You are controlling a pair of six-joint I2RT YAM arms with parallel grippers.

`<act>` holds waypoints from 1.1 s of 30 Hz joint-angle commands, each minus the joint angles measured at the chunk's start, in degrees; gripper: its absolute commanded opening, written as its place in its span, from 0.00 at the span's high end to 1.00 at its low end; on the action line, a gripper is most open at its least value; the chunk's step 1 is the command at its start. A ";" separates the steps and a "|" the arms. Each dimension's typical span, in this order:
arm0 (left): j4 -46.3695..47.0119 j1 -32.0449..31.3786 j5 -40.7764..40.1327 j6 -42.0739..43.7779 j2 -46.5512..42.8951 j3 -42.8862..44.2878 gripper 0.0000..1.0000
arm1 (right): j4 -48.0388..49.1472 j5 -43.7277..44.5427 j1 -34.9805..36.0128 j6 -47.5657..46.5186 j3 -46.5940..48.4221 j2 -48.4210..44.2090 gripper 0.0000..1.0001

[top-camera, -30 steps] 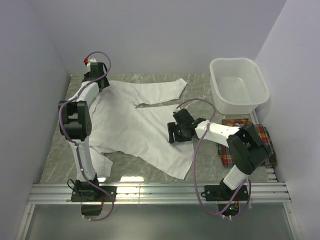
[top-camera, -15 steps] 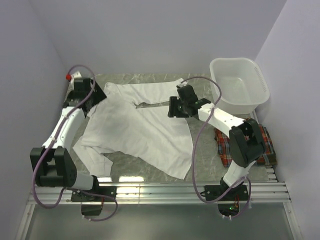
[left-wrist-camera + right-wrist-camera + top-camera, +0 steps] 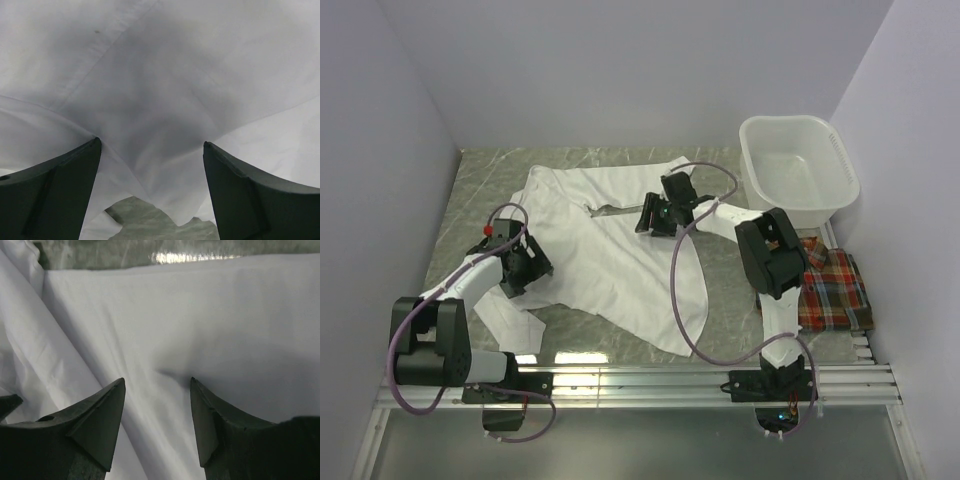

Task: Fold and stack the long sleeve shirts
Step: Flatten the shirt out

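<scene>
The white long sleeve shirt (image 3: 610, 250) lies spread out on the marble table, one sleeve (image 3: 640, 185) stretched toward the back right. My left gripper (image 3: 532, 268) is at the shirt's left edge, low over it, open; its wrist view shows white cloth (image 3: 165, 90) between wide-apart fingers (image 3: 50, 190) and a hem with bare marble (image 3: 145, 222) below. My right gripper (image 3: 646, 218) hovers open over the shirt's upper middle, beside the sleeve; smooth white cloth (image 3: 200, 320) fills the gap between its fingers (image 3: 100, 420). The plaid shirt (image 3: 836, 290) lies folded at the right edge.
A white plastic basin (image 3: 840, 190) stands at the back right corner, just behind the plaid shirt. Walls close the table in on the left, back and right. A metal rail (image 3: 640, 385) runs along the near edge by the arm bases.
My left gripper has opened and swung from the back left corner down to the shirt's near left edge. My right gripper has moved from the shirt's right side back toward the sleeve.
</scene>
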 commanded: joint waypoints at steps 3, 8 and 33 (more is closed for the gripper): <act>-0.81 0.06 1.88 -2.61 0.20 -1.36 0.12 | -0.11 2.34 -0.68 4.22 4.91 3.55 0.38; -2.48 2.34 3.36 -2.88 -0.06 -3.46 0.13 | -3.90 5.68 -3.66 7.39 5.61 4.79 0.37; -12.40 7.97 14.88 -4.55 -8.84 -2.07 0.12 | -10.41 12.45 -18.43 5.91 0.34 -4.17 0.36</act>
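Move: The right hand, fingers parted on the upper right of the white shirt, has the shirt's middle roughly 11 cm to its left, 7 cm back and slightly below. The far sleeve's cuff lies about 10 cm right and 16 cm ahead; the white bin stands some 38 cm right and 14 cm ahead, the plaid shirt 42 cm right and 15 cm back. From the left hand, the white shirt's middle is about 19 cm right and 7 cm ahead, the near sleeve 5 cm left and 12 cm back. Sweeping forward and then mostly rightward, about 16 cm right in all, the right hand drags the cloth towards the bin with its parted fingertips staying low on it, the wrist turning some 30 degrees clockwise. The left hand keeps its open fingers on the shirt's left side and eases back towards the base, mostly late, its left side rolling down. ##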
